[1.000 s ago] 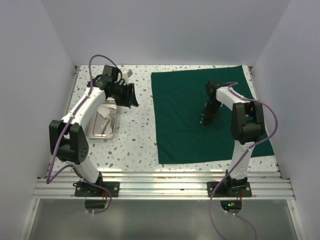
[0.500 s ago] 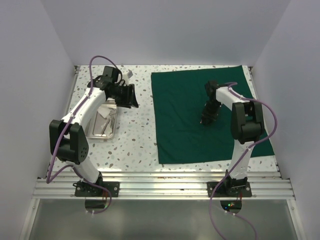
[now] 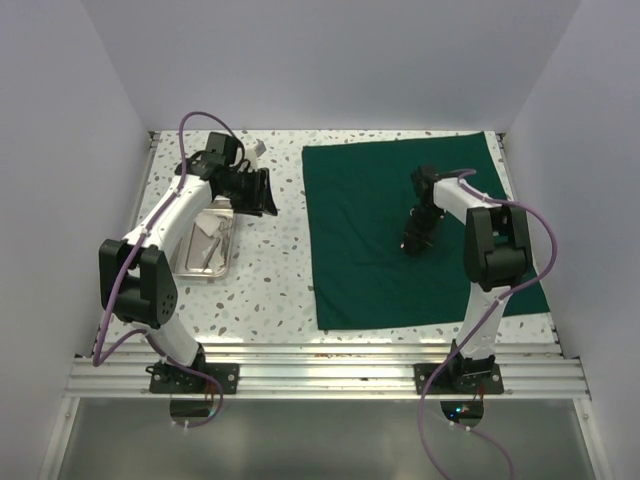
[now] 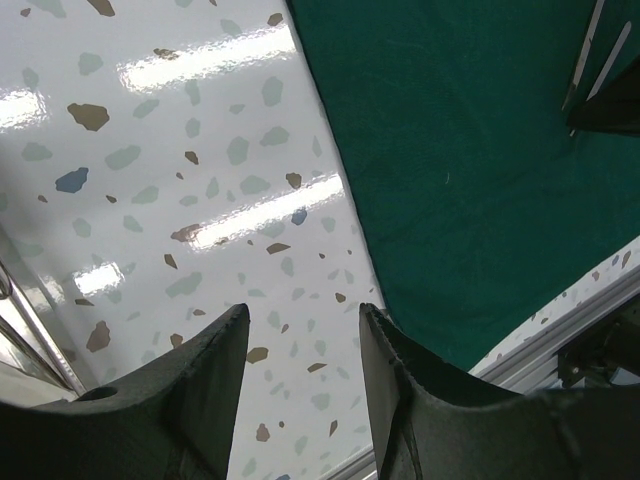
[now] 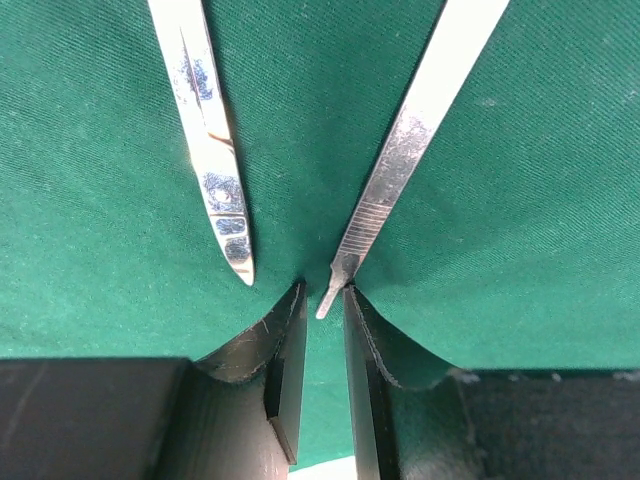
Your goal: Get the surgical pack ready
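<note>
The dark green drape (image 3: pixel 370 270) lies flat on the right half of the table. On it my right gripper (image 3: pixel 413 243) points down. In the right wrist view its jaws (image 5: pixel 323 290) stand a little apart, and the thin tip of a slim steel instrument (image 5: pixel 410 125) lies on the drape (image 5: pixel 100 200) right at their tips, not clamped. A second flat steel instrument (image 5: pixel 205 130) lies beside it to the left. My left gripper (image 3: pixel 268 195) hangs open and empty over the speckled table, between the steel tray (image 3: pixel 187 268) and the drape (image 4: pixel 460 150).
The tray holds steel instruments (image 3: pixel 210 245) under the left arm's forearm. White walls close in the table on the left, back and right. An aluminium rail (image 3: pixel 320 360) runs along the near edge. The two instruments (image 4: pixel 590 55) show at the left wrist view's top right.
My right gripper's jaws have parted from shut, letting go of the slim steel instrument, and the wrist has shifted slightly. The left arm has not moved.
</note>
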Controlling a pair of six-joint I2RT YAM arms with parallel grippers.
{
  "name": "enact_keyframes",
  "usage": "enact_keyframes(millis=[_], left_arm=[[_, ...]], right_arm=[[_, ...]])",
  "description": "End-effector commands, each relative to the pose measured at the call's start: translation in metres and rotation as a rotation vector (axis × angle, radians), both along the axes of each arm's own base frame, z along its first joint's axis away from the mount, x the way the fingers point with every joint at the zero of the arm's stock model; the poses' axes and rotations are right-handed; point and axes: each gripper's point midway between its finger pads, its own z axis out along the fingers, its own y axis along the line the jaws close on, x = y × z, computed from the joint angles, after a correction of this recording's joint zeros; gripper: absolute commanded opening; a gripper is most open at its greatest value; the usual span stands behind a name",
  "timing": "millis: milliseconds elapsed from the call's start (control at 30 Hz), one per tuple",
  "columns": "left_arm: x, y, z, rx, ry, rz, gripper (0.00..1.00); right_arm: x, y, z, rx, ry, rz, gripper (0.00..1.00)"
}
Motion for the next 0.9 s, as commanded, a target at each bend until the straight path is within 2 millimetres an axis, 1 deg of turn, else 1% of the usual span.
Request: enact_keyframes(millis=[0, 167, 267, 367, 400, 500, 533, 567, 633, 733, 767, 800, 867], left_arm=[[0.003, -0.005, 0.0, -0.021, -0.01, -0.02, 0.52], [0.002, -0.004, 0.0, -0.019, -0.007, -0.024, 0.52], [0.002, -0.004, 0.001, -0.016, -0.011, -0.027, 0.52], [0.001, -0.002, -0.001, -0.007, -0.007, -0.026, 0.52], [0.0, -0.002, -0.001, -0.004, -0.006, -0.027, 0.52], [-0.001, -0.001, -0.002, -0.003, -0.005, -0.027, 0.52], [-0.001, -0.002, -0.003, -0.003, -0.005, -0.028, 0.52], [-0.001, -0.002, -0.003, -0.005, -0.002, -0.028, 0.52], [0.0, -0.002, -0.002, -0.008, -0.008, -0.028, 0.52], [0.001, -0.004, 0.0, -0.017, -0.012, -0.031, 0.52], [0.002, -0.004, 0.001, -0.021, -0.012, -0.032, 0.52], [0.003, -0.006, 0.004, -0.027, -0.016, -0.035, 0.52], [0.003, -0.009, 0.003, -0.046, -0.006, -0.043, 0.53]], right_arm=[[-0.014, -0.005, -0.005, -0.015, 0.023, -0.009, 0.25], [-0.011, -0.004, -0.016, -0.012, 0.036, -0.008, 0.24], [-0.011, -0.007, -0.021, -0.027, 0.046, -0.012, 0.23], [-0.011, -0.006, -0.023, -0.026, 0.049, -0.016, 0.17], [-0.011, -0.005, -0.022, -0.024, 0.046, -0.019, 0.14], [-0.007, -0.006, -0.016, -0.025, 0.023, -0.026, 0.08], [-0.007, -0.006, -0.015, -0.026, 0.021, -0.024, 0.03], [-0.005, -0.006, -0.011, -0.025, 0.015, -0.021, 0.0], [-0.005, -0.006, -0.005, -0.022, 0.011, -0.017, 0.0], [-0.003, -0.006, 0.012, -0.013, -0.018, -0.004, 0.0], [-0.003, -0.006, 0.019, -0.011, -0.027, 0.002, 0.0], [-0.001, -0.005, 0.031, -0.007, -0.053, 0.015, 0.0], [-0.001, -0.007, 0.042, -0.01, -0.067, 0.026, 0.0]])
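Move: The right hand is over the narrow tip of the tweezers, with the tip lying between its fingers. The tweezers' middle is about 3 cm ahead and 5 cm to the right, practically level with the finger pads. The scissors lie just left of that tip, pointing back, their middle some 6 cm ahead of the right hand and straight in line. From the idle left hand the tweezers are roughly 39 cm to the right, level fore-and-aft, and about 16 cm below. Staying almost in place and pointing straight down, the right hand settles a few millimetres back. Its fingers then close from about a quarter open to practically shut, pinching the tweezers' narrow tip. With the grip made, the hand just starts upward, about half a centimetre, without turning. ##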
